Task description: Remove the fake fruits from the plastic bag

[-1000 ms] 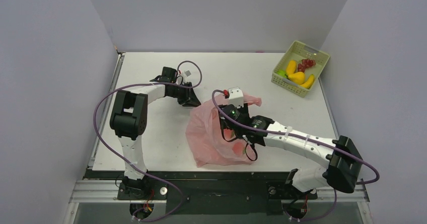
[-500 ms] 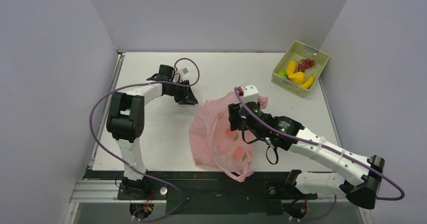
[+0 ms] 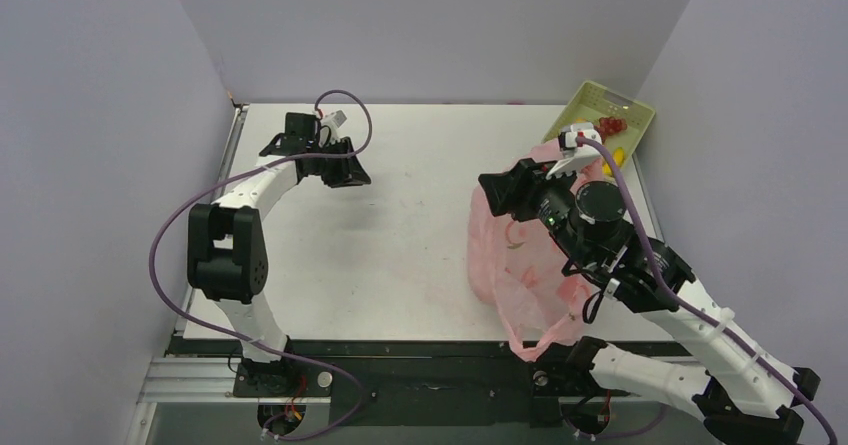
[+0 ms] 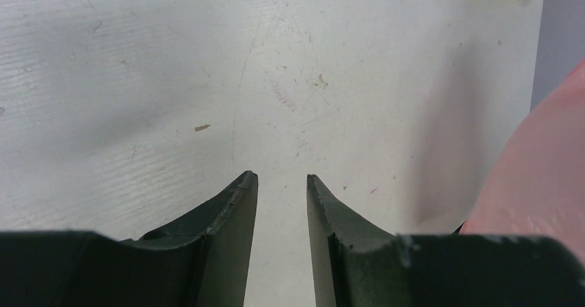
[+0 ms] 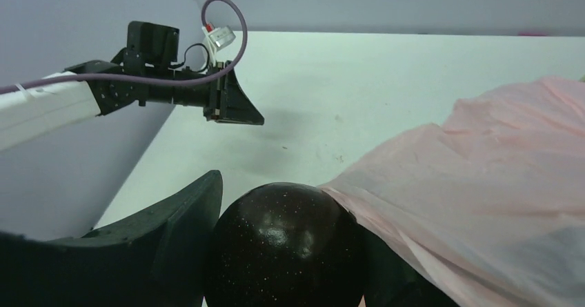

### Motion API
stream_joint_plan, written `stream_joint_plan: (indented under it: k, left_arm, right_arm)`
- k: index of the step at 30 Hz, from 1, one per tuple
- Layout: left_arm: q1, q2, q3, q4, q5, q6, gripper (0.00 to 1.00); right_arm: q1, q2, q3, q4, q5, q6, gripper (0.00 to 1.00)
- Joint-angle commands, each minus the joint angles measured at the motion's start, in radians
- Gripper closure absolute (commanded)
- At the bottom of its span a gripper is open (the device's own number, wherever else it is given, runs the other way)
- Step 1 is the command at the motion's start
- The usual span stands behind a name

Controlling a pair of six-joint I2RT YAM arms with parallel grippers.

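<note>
My right gripper (image 3: 497, 193) is shut on a dark purple round fruit (image 5: 284, 245), glossy and speckled, held up in the air. The pink plastic bag (image 3: 512, 257) hangs draped over and below this gripper, and its film lies against the fruit's right side in the right wrist view (image 5: 483, 176). Red shapes show through the bag's lower part. My left gripper (image 3: 347, 175) is far off at the back left. In its wrist view (image 4: 281, 177) the jaws stand a narrow gap apart over bare table with nothing between them. The bag's edge (image 4: 545, 176) shows at the right.
The pale green slotted basket (image 3: 592, 95) stands at the back right corner, partly behind my right arm. The dark red grape bunch (image 3: 610, 125) and a yellow fruit (image 3: 618, 152) show in it. The left arm (image 5: 103, 93) reaches across the back left.
My right arm has risen and swung right toward the basket, dragging the bag with it off the table's middle. My left gripper has drawn back to the left, away from the bag.
</note>
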Motion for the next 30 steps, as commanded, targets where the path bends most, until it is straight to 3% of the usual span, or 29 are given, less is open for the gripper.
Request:
stream_joint_plan:
  k: [1,7,15,17,20,22,24,30]
  left_arm:
    - [0.003,-0.068,0.007,0.028,0.006,0.005,0.70]
    - [0.003,-0.092,-0.014,0.053,0.031,-0.005,0.69]
    - [0.022,-0.119,-0.028,0.070,0.047,-0.012,0.69]
    - [0.031,-0.132,-0.041,0.079,0.048,-0.017,0.69]
    - [0.038,-0.141,-0.051,0.091,0.058,-0.027,0.69]
    - [0.040,-0.143,-0.052,0.099,0.068,-0.033,0.69]
    - [0.041,-0.142,-0.053,0.103,0.075,-0.037,0.69]
    - [0.041,-0.137,-0.060,0.111,0.087,-0.043,0.69]
  right_arm:
    - [-0.049,0.102,0.023,0.102,-0.150,0.021,1.00]
    - [-0.059,0.294,-0.005,0.260,-0.400,0.130,1.00]
    - [-0.060,0.501,-0.023,0.776,-0.829,0.495,1.00]
    - [-0.060,0.509,-0.039,0.758,-0.847,0.522,1.00]
    - [-0.062,0.497,-0.019,0.485,-0.726,0.332,1.00]
    - [-0.063,0.472,-0.016,0.187,-0.446,0.203,1.00]
    - [-0.073,0.434,-0.046,0.107,-0.290,0.134,1.00]
    - [-0.109,0.371,-0.032,0.007,-0.169,0.053,1.00]
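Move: The dark fruit is already in my right fingers, with the pink bag caught on it. The bag's middle hangs some 10 cm to this hand's right, about 5 cm back and 13 cm below. The green crate stands roughly 34 cm ahead, 33 cm to the right and 34 cm lower. From my left hand, which is empty, the bag's middle lies about 34 cm right, 26 cm back and 13 cm higher. I whip my right hand about 18 cm left and some 7 cm down towards my left hand, turning it counter-clockwise and tipping the fingers down, the bag trailing from the gripped dark fruit. Then I swing it back right about 9 cm, sinking another 8 cm and easing forward while the turn unwinds. My left hand rises about 3 cm, fingers unchanged. ##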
